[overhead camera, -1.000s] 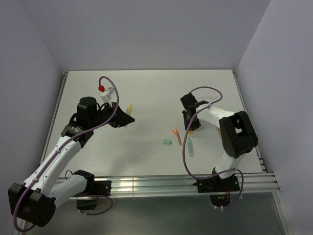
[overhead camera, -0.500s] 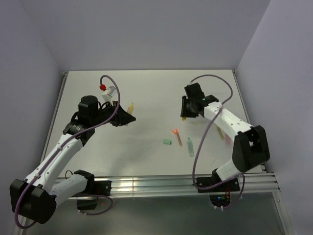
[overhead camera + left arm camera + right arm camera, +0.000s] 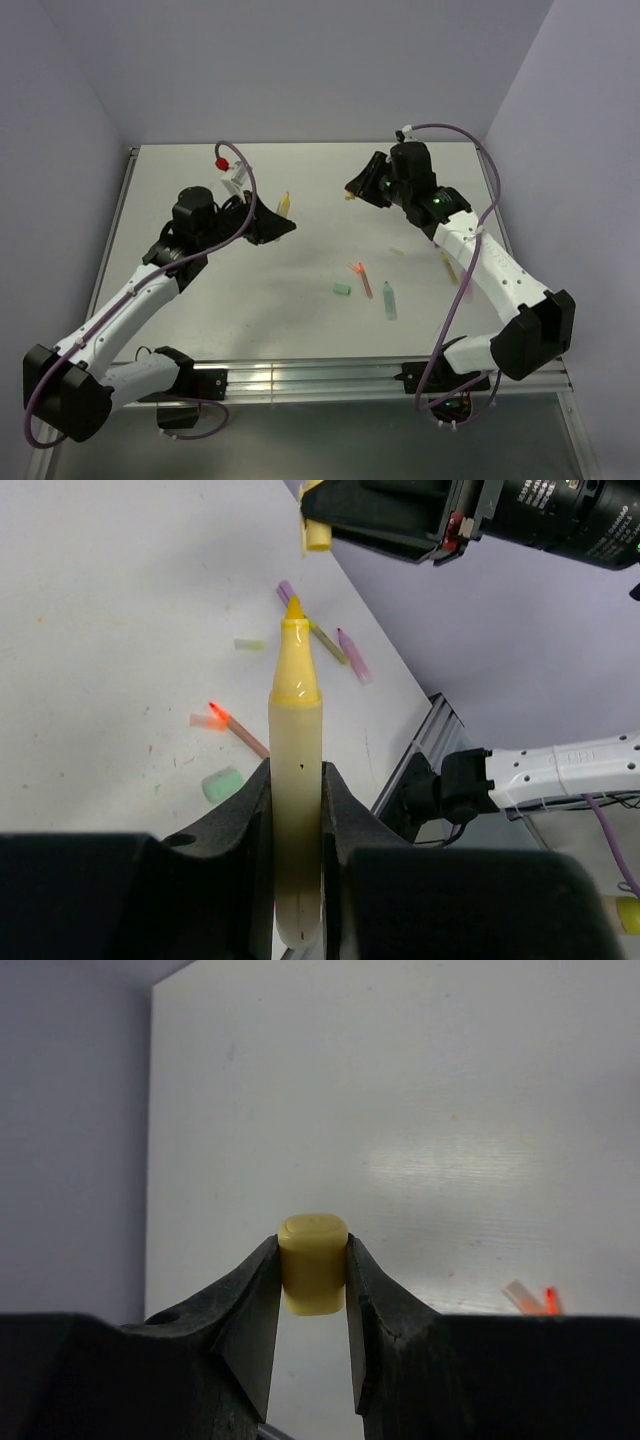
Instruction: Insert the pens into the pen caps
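Observation:
My left gripper (image 3: 296, 770) is shut on a yellow pen (image 3: 296, 720), whose orange-yellow tip points up and away. In the top view this gripper (image 3: 272, 228) hangs above the table's left half, with the pen (image 3: 283, 205) pointing towards the back of the table. My right gripper (image 3: 313, 1272) is shut on a stubby yellow pen cap (image 3: 313, 1263), raised above the back of the table (image 3: 355, 188). The cap (image 3: 317, 532) hangs a short way beyond the pen's tip, apart from it. An orange-red pen (image 3: 361, 279), a mint cap (image 3: 342, 289) and a mint-teal pen (image 3: 388, 300) lie mid-table.
A pale cream cap (image 3: 398, 250) and a yellow-orange pen (image 3: 450, 268) lie on the table under the right arm, with a purple piece (image 3: 352, 652) beside them. Metal rails (image 3: 300, 378) run along the near edge. Grey walls close the back and sides.
The right arm has risen from the table with the yellow cap and swung back and left. The left arm has carried the yellow pen right and up towards it.

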Controlling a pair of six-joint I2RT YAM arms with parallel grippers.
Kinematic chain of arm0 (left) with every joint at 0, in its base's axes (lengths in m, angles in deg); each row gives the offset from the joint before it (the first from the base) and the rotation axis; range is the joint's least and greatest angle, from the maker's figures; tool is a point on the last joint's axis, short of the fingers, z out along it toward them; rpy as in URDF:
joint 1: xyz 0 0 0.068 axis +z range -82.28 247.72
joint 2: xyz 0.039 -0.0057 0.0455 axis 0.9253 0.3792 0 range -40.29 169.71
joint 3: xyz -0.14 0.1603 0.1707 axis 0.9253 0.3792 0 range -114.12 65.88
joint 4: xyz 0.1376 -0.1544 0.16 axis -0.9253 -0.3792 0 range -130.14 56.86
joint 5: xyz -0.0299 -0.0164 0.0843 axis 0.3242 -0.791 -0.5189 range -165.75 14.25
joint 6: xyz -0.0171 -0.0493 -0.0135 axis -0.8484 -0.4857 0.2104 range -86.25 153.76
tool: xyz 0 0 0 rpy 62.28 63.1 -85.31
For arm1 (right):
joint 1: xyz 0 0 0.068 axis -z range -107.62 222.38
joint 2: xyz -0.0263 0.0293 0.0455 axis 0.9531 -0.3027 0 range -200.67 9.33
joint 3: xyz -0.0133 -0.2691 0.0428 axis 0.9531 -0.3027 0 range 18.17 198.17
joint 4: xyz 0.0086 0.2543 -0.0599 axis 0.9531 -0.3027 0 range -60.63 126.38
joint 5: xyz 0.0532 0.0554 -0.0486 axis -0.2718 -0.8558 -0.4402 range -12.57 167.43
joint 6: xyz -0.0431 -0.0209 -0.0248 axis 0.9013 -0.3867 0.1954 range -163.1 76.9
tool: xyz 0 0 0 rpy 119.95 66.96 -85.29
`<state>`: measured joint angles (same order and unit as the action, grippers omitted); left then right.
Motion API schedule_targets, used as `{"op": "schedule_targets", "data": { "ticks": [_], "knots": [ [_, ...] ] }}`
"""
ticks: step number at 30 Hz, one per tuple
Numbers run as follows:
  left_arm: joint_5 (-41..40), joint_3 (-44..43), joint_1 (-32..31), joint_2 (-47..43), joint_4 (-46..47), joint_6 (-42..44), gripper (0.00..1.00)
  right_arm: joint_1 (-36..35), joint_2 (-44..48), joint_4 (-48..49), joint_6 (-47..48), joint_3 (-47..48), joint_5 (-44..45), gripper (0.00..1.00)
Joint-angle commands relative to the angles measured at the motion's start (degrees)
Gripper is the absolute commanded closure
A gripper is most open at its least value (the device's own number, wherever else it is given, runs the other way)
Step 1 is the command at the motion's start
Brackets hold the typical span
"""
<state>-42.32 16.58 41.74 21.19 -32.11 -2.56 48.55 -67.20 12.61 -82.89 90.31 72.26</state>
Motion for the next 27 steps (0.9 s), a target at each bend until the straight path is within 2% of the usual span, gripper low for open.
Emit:
{"op": "schedule_targets", "data": {
  "ticks": [1, 5, 9, 27],
  "knots": [
    [-7.66, -5.01, -2.32, 2.85, 2.66, 2.12, 1.0, -4.45, -1.33, 6.45, -7.57, 5.64, 1.12, 1.0],
    [-13.46, -7.74, -3.29, 6.2, 0.81, 3.79, 1.0, -8.5, -4.5, 6.02, -9.86, 9.86, 5.07, 1.0],
    [-15.58, -9.15, -4.34, 9.19, -0.77, 4.85, 1.0, -10.44, -5.29, 6.28, -11.01, 10.92, 8.77, 1.0],
    [-15.94, -8.01, -7.25, 9.46, -0.86, 6.61, 1.0, -15.71, -9.16, 5.4, -12.59, 13.38, 14.84, 1.0]
  ]
}}
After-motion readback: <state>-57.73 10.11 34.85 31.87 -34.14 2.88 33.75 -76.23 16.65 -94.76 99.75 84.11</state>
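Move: The left hand holds the yellow pen upright, tip up; from it, the yellow cap in the right fingers lies about 16 cm right, 5 cm ahead and 3 cm higher. From the right hand the pen's middle is some 16 cm left, 4 cm back and 1 cm lower. About 26 cm below the right hand, the orange pen lies 10 cm back and 4 cm right, the green cap 13 cm back and 2 cm left, the lime cap level and 12 cm right. The two hands close on each other with their grips unchanged. The right carries the yellow cap left about 10 cm towards the pen tip, rising some 5 cm, pausing, then sinking about half of that as it edges on left. The left brings the pen forward 4-5 cm and a little right, then lowers it about 3 cm, rolling some 10 degrees so the tip leans towards the cap. ##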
